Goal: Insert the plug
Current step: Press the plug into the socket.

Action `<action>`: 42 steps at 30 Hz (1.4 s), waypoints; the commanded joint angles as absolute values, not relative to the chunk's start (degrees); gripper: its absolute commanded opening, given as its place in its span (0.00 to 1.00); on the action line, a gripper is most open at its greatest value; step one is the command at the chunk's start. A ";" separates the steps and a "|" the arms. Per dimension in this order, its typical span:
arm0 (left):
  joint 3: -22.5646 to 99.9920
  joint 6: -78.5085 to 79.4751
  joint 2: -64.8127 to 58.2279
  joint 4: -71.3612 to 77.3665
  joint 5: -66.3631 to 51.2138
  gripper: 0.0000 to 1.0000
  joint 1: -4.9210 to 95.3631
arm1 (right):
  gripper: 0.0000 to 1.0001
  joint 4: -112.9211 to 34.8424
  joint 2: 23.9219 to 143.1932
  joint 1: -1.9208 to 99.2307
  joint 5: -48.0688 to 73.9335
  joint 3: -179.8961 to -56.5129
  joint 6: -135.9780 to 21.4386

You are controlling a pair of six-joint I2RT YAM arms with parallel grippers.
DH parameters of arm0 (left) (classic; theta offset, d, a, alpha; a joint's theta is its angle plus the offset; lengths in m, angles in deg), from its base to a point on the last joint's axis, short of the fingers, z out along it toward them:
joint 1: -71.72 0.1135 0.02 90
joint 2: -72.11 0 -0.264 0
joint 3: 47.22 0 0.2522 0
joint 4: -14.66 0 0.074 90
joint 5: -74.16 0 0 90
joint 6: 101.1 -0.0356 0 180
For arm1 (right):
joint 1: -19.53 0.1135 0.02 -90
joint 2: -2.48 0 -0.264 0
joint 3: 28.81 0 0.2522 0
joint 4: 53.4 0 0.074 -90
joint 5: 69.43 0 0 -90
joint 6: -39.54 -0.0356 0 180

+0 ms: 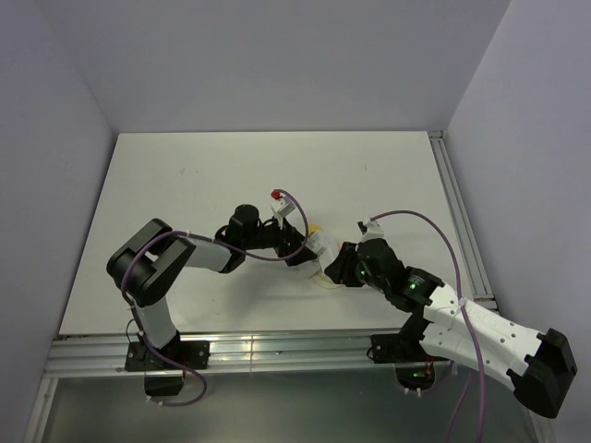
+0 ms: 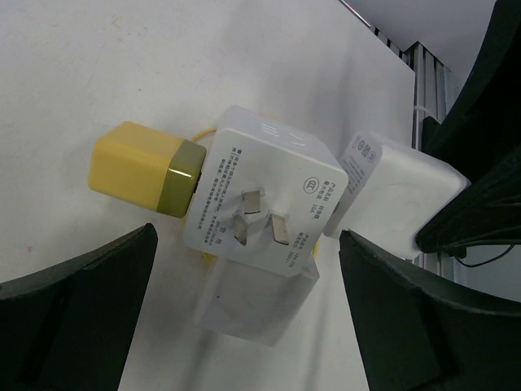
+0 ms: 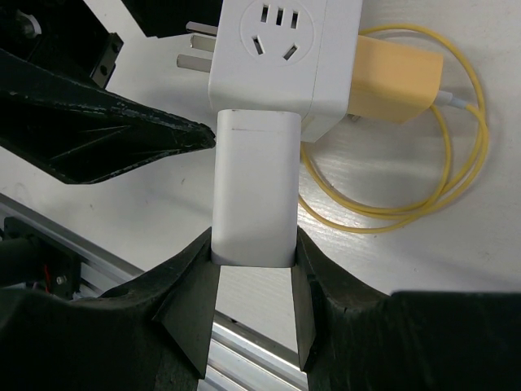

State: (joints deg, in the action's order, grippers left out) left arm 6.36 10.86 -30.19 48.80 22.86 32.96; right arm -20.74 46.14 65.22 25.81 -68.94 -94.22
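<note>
A white plug [image 3: 254, 187] is clamped between my right gripper's [image 3: 254, 244] fingers, and its far end butts against a side of the white adapter cube [image 3: 273, 49]. Its prongs are hidden. A yellow charger [image 3: 395, 81] with a looped yellow cable [image 3: 391, 212] sits in another side of the cube. In the left wrist view the cube [image 2: 260, 208] lies with its metal prongs facing the camera, the yellow charger [image 2: 142, 167] on its left and the white plug [image 2: 399, 191] on its right. My left gripper [image 2: 248, 326] stands open, its fingers [image 2: 73, 309] wide of the cube and not touching it.
Both grippers meet near the table's middle front, left gripper [image 1: 309, 258] and right gripper [image 1: 337, 268] close together. An aluminium rail [image 1: 277, 351] runs along the near edge, and another rail [image 1: 457, 212] lines the right side. Grey walls enclose the table.
</note>
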 commanded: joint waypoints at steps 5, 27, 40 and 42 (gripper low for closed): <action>7.94 13.07 -31.68 54.60 25.47 0.99 33.14 | 0.26 -23.55 45.10 64.70 25.50 -72.19 -93.17; 10.05 12.99 -33.53 51.35 26.88 0.57 31.64 | 0.26 -23.73 45.63 64.53 25.14 -72.54 -93.08; 10.58 15.88 -33.27 49.51 27.23 0.00 31.73 | 0.28 -20.04 47.21 64.27 25.85 -77.11 -92.64; 11.54 17.11 -33.36 47.67 26.97 0.00 31.73 | 0.29 -18.29 48.00 64.09 25.85 -79.03 -92.12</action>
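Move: The white socket cube sits about 4 cm to the right of the wide-open left hand, straight across and level with it. From that hand the yellow charger is 5 cm ahead and 3 cm right, and the white plug in the right fingers is 4 cm back and 6 cm right. A white block hangs under the cube, some 5 cm lower. For the right hand, the cube lies about 5 cm ahead, 4 cm left and 2 cm below. Left hand eases about 1 cm right, closing wide-open fingers onto the socket cube; right hand keeps gripping the plug. ##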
